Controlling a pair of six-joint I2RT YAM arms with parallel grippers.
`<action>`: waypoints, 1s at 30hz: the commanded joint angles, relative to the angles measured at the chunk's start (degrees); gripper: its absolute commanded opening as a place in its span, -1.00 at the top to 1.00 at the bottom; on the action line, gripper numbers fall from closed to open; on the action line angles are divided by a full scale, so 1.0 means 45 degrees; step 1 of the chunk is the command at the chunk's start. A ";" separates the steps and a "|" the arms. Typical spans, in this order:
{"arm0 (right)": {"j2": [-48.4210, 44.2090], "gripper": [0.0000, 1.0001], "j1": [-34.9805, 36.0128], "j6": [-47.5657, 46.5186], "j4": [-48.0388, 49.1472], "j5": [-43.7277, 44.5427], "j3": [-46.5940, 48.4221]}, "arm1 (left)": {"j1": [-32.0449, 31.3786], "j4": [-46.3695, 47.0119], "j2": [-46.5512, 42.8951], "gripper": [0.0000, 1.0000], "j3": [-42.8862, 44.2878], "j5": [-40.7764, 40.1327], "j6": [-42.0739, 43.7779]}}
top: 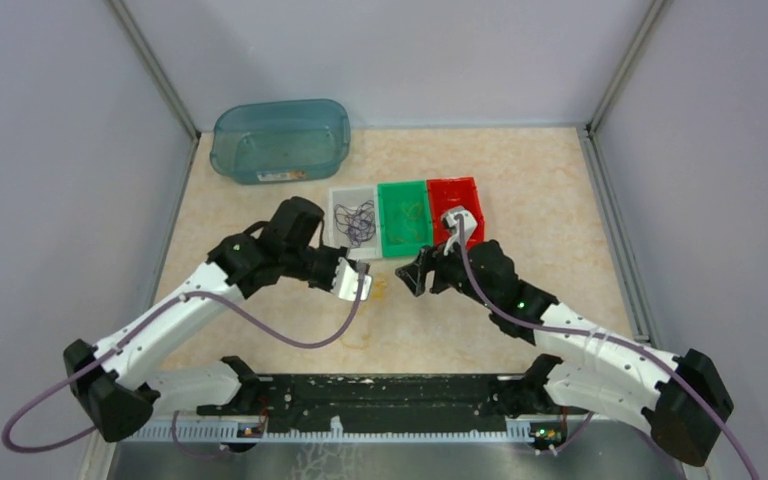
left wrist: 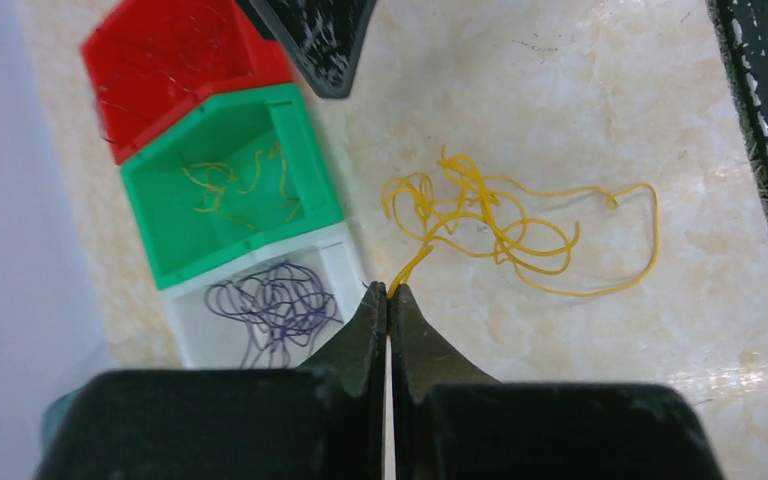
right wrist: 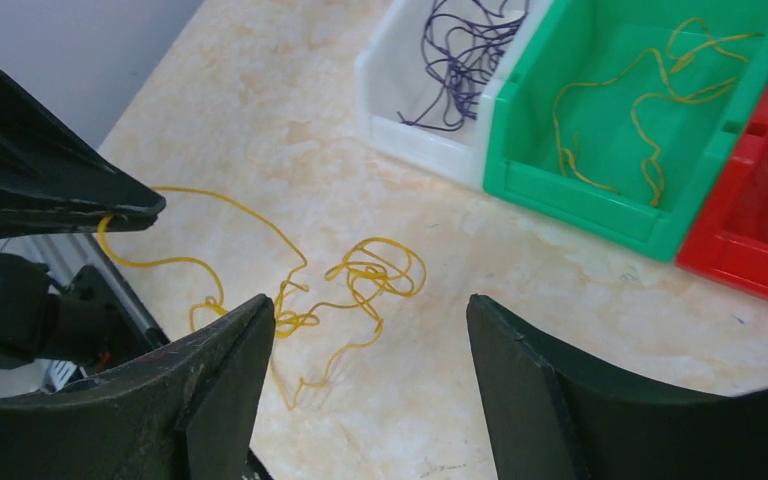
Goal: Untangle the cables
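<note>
A loose yellow cable tangle (left wrist: 480,225) lies on the marble tabletop in front of the bins. My left gripper (left wrist: 388,290) is shut on one end strand of it, and in the right wrist view its fingers (right wrist: 110,200) pinch that strand at the left. My right gripper (right wrist: 370,300) hangs open well above the table, to the right of the yellow cable tangle (right wrist: 360,275), touching nothing. A purple cable clump (left wrist: 275,305) fills the white bin (left wrist: 345,265). Another yellow cable (left wrist: 240,180) lies in the green bin (left wrist: 300,150). Faint red strands (left wrist: 160,60) show in the red bin (left wrist: 260,60).
The three bins stand in a row at mid table: white bin (top: 338,215), green bin (top: 405,240), red bin (top: 457,187). A teal plastic tub (top: 280,140) sits at the back left. Grey walls enclose the table, and a black rail (top: 380,395) runs along the near edge.
</note>
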 commanded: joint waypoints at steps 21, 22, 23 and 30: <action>0.2362 -0.45 -0.0055 0.2441 0.5418 -0.5649 0.0981 | -0.0515 0.2752 -0.3005 1.00 -0.1403 0.2594 0.5683; 0.2464 -0.45 -0.0052 0.2452 0.5420 -0.5611 0.0999 | -0.0554 0.2910 -0.3034 1.00 -0.1470 0.2614 0.5721; 0.2536 -0.45 -0.0046 0.2480 0.5447 -0.5570 0.1009 | -0.0597 0.3054 -0.3084 1.00 -0.1504 0.2666 0.5723; 0.3097 -0.45 0.0165 0.2637 0.5866 -0.5023 0.1206 | -0.0740 0.4390 -0.3446 1.00 -0.1842 0.3066 0.5796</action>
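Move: Held high with the yellow cable's end in its shut fingers, the left hand has the open right gripper about 10 cm to its right, level ahead and some 2 cm lower; the cable's loose tangle lies roughly 3 cm right, 2 cm back and 17 cm below. From the right hand that tangle is about 7 cm left, 3 cm back and 15 cm down; the green box stands about 14 cm ahead, 1 cm left and 15 cm below, the white box 14 cm ahead, 11 cm left, equally low. Still pinching the yellow cable, the left hand draws it up about 8 cm, easing back and right, while it rolls and swings its fingers nearer level, some 40 degrees in all. The right hand, fingers kept open, comes about 7 cm left, also up and back, turning counter-clockwise towards the strand beside the left fingertips. ##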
